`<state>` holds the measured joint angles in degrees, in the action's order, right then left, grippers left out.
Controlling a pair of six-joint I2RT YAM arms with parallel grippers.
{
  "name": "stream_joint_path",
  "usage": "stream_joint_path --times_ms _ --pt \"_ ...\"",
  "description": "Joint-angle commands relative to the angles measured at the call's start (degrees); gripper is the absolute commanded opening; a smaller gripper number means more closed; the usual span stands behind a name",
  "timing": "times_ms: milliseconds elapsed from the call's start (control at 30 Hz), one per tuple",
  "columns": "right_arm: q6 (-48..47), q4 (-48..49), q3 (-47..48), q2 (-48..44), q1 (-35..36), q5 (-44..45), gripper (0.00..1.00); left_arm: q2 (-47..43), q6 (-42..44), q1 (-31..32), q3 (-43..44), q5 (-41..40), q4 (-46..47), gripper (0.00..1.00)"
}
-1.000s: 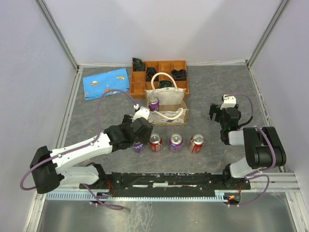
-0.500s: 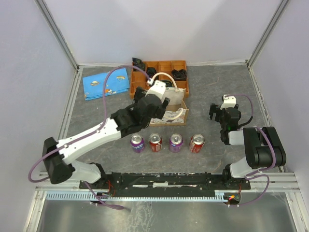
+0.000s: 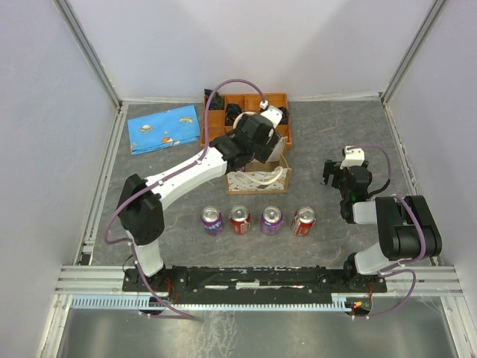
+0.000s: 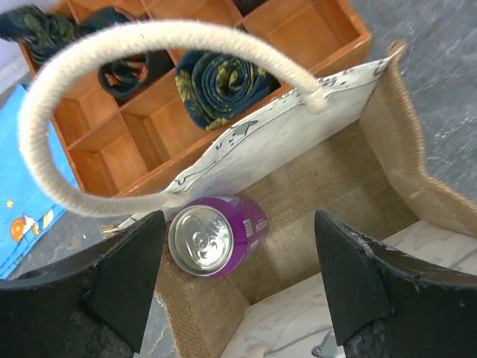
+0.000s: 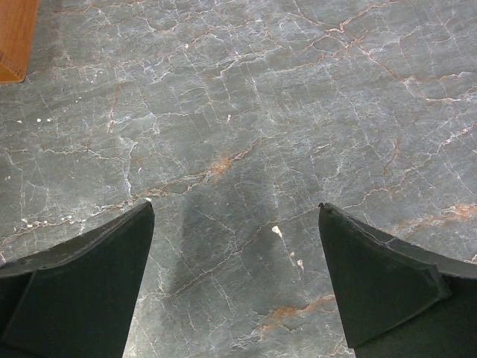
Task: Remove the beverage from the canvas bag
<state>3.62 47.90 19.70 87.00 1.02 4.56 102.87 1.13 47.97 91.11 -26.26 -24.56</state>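
Observation:
The canvas bag (image 3: 258, 180) stands open mid-table, cream with a burlap lining (image 4: 335, 179) and a thick off-white loop handle (image 4: 149, 33). Inside it, in the left corner, stands the beverage, a purple can (image 4: 216, 237) seen from its silver top. My left gripper (image 4: 238, 218) hovers open above the bag's mouth, its fingers well clear of the can on both sides. In the top view the left gripper (image 3: 261, 134) and its arm hide the can. My right gripper (image 5: 235, 216) is open over bare table at the right (image 3: 332, 173), holding nothing.
Several cans stand in a row in front of the bag, from a purple one (image 3: 212, 221) to a red one (image 3: 303, 221). The wooden compartment tray (image 4: 127, 149) with dark rolled cloths (image 4: 216, 86) sits right behind the bag. A blue cloth (image 3: 164, 128) lies back left.
My left arm has swung from the left end of the can row up and back to hover over the bag. The right arm has not moved.

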Motion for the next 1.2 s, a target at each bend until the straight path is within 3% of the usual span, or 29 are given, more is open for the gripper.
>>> stream_joint_path --times_ms 0,433,867,1167 --pt "-0.6 1.15 1.65 -0.24 0.21 0.36 0.99 2.08 2.15 -2.06 3.52 2.58 -2.9 0.86" --pt "-0.58 1.15 1.65 -0.21 0.21 0.36 0.99 3.72 -0.41 -5.57 -0.4 1.09 -5.31 0.88" --pt "-0.57 1.14 1.65 -0.2 0.2 0.36 0.99 4.83 -1.19 -5.68 -0.57 4.92 -4.79 0.88" --pt "-0.55 1.14 1.65 -0.2 0.19 0.36 0.99 6.66 -2.28 -5.64 0.26 3.03 -6.56 0.88"
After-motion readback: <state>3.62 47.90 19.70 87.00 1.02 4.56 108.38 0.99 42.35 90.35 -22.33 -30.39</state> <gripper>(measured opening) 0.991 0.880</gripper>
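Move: The purple can still in the canvas bag stands about 3 cm ahead of the left hand, 4 cm to its left and roughly 17 cm below. The bag's middle is level with the hand and some 2 cm to its right, about 16 cm down; the wooden tray's middle lies 15 cm ahead, neither left nor right, 19 cm down. From the idle right hand that can is about 36 cm to the left, 1 cm ahead and slightly lower. Sinking about 7 cm in all, the left hand first slides 4 to 5 cm left over the bag's opening towards the purple can in its far left corner, edging slightly forward, then slows and goes mostly straight down. The wrist tips about 10 degrees further down and rolls a little; the fingers stay wide open, not yet around the can. ##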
